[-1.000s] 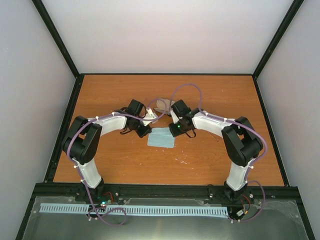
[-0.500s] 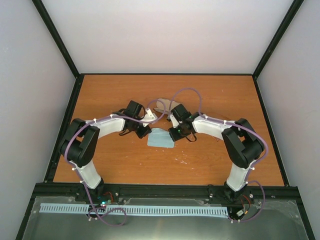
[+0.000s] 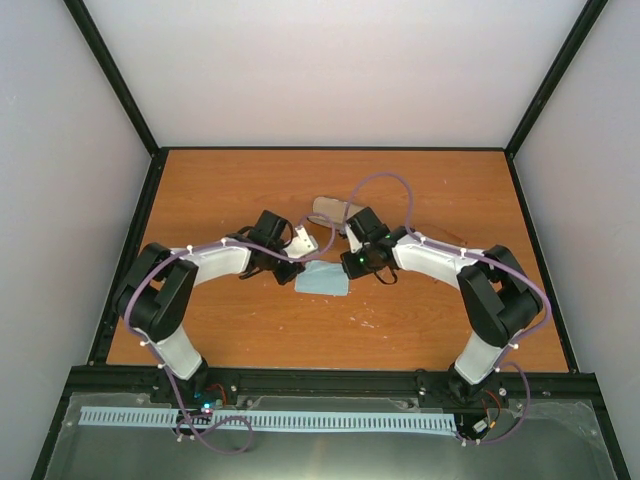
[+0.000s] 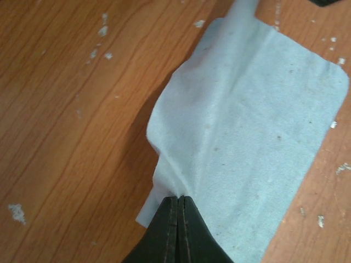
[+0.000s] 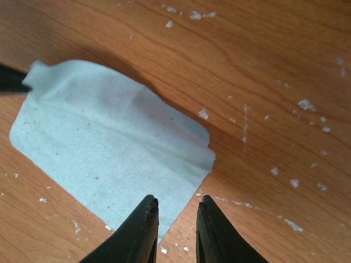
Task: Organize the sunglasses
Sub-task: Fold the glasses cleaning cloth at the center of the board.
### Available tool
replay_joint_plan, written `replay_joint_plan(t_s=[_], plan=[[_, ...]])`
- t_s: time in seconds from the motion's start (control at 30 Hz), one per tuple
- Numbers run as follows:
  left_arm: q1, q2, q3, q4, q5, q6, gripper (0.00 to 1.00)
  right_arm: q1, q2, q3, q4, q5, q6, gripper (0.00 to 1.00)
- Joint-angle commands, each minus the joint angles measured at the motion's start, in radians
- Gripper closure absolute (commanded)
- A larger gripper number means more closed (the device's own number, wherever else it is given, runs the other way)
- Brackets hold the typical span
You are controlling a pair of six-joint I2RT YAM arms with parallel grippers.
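The pale blue cloth (image 3: pixel 322 281) lies on the wooden table between my two grippers. My left gripper (image 4: pixel 178 196) is shut on the cloth (image 4: pixel 252 120) at its near edge, where the fabric puckers into a ridge. My right gripper (image 5: pixel 176 205) stands slightly open just above the opposite side of the cloth (image 5: pixel 109 148), one finger over the fabric and one over bare wood, holding nothing. A faint reddish patch (image 3: pixel 443 237) beside the right forearm may be the sunglasses; I cannot tell for sure.
The brown oblong case (image 3: pixel 328 208) lies just behind the grippers, partly covered by the purple cables. Black frame rails (image 3: pixel 330 150) border the table, with white walls beyond. Bare wood extends on all sides of the cloth.
My right gripper has gone from shut to slightly open and the cloth has dropped out of it. Both wrists have shifted a little. The left gripper still pinches the cloth.
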Motion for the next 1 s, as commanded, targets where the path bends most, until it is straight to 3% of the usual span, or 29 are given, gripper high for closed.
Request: replay_joint_plan(t_s=[0.0, 0.27, 0.57, 0.97], plan=[[-0.045, -0.041, -0.032, 0.069, -0.029, 0.054, 0.98, -0.011, -0.008, 0.003, 0.027, 0.05, 0.051, 0.76], [-0.064, -0.047, -0.081, 0.092, -0.041, 0.059, 0.98, -0.035, 0.066, 0.065, 0.003, 0.082, 0.06, 0.66], [-0.064, -0.038, -0.075, 0.091, -0.053, 0.051, 0.98, -0.054, 0.197, 0.229, -0.053, -0.03, -0.025, 0.63], [-0.063, -0.031, -0.064, 0.091, -0.054, 0.051, 0.98, -0.036, 0.272, 0.288, -0.142, -0.096, -0.083, 0.58]])
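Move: The cleaning cloth, partly folded back towards the robot, has its middle about 6 cm left of the open right hand, level with it and some 4 cm below; its far-right corner is about 4 cm straight ahead of that hand. The brown case lies roughly 15 cm ahead and 2 cm left of the right hand. From the left hand, which already pinches the fold's left end, the cloth's middle is about 6 cm right, 2 cm back and 2 cm down. Right, opening, goes 5 cm forward, then back and down to cloth's far-right corner; left draws pinched corner back. ##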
